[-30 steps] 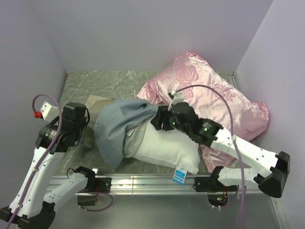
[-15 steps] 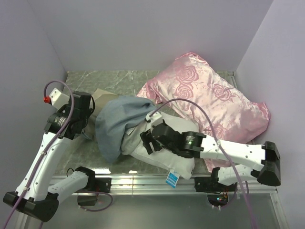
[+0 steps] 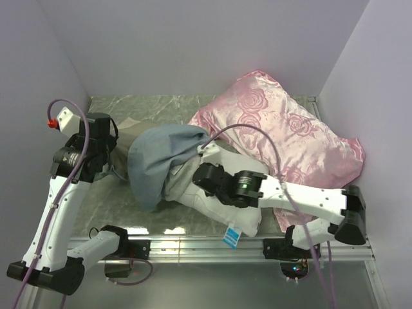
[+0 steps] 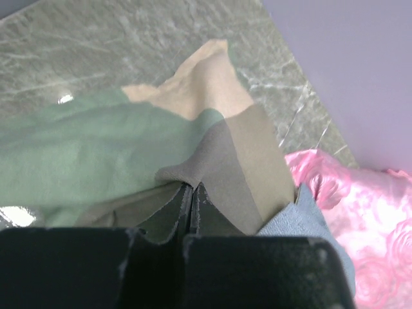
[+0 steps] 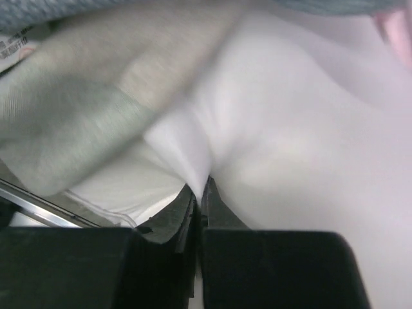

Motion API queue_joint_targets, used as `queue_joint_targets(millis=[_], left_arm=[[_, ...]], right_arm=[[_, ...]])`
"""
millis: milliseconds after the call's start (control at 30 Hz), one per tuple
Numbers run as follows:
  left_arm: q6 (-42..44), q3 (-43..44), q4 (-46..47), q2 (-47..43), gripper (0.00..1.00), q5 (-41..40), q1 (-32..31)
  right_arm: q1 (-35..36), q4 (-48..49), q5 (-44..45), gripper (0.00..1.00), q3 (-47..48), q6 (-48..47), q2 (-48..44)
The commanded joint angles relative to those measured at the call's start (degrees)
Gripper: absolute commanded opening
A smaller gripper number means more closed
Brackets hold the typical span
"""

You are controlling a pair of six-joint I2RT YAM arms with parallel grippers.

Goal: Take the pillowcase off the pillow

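Observation:
The pillowcase [image 3: 158,164] lies bunched at the table's left centre, its grey-blue reverse on top and beige and olive blocks [image 4: 238,154] spread toward the left. It still covers the left end of the white pillow [image 3: 248,215], whose blue tag [image 3: 230,236] hangs at the front edge. My left gripper [image 3: 114,168] is shut on an olive fold of the pillowcase [image 4: 190,187]. My right gripper [image 3: 201,175] is shut on a pinch of the white pillow [image 5: 205,180] beside the case's opening.
A shiny pink rose-patterned pillow [image 3: 283,132] fills the back right, partly under the right arm. Lilac walls close in the left, back and right. A metal rail [image 3: 193,244] runs along the front edge. Grey marble tabletop [image 3: 116,106] shows at the back left.
My right gripper has moved from the far edge of the white pillow leftward and toward the front, and the pillow has shifted left with it. My left gripper has shifted slightly with the pillowcase.

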Motion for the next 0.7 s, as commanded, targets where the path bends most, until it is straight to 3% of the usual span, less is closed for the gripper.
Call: queue_joint_targets(millis=[0, 133, 333, 533, 667], left_arm=[[4.2, 5.8, 6.6, 0.6, 0.0, -3.2, 4.4], [6.4, 6.0, 9.4, 1.9, 0.0, 0.0, 10.6], [8.4, 5.5, 13.3, 4.6, 0.0, 11.4, 25.2], [10.1, 4.5, 15.8, 7.9, 0.0, 18.5, 34.2], [11.1, 3.6, 16.8, 9.8, 0.0, 18.2, 37.0]], right_arm=[[-0.6, -13.0, 9.4, 0.0, 5.9, 5.4, -8.2], [-1.0, -18.8, 14.4, 0.0, 14.2, 6.4, -14.8], [-2.0, -23.3, 20.3, 0.0, 25.1, 6.6, -19.8], [-6.6, -21.9, 21.5, 0.0, 28.4, 3.9, -21.8], [-9.3, -19.7, 21.3, 0.0, 28.6, 2.9, -24.3]])
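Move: The right hand already pinches the white pillow, whose middle is about 5 cm to its right, 4 cm back and 8 cm below. The pillowcase's blue bunch lies some 16 cm left and 6 cm ahead, 4 cm lower; the pink pillow is 23 cm right, 14 cm ahead and 10 cm down. From the left hand, holding the case's far end, that bunch is roughly 9 cm right, 6 cm back and 18 cm down. Right hand hauls its pinched pillow up about 20 cm and right; left pulls its pillowcase 9 cm left. ##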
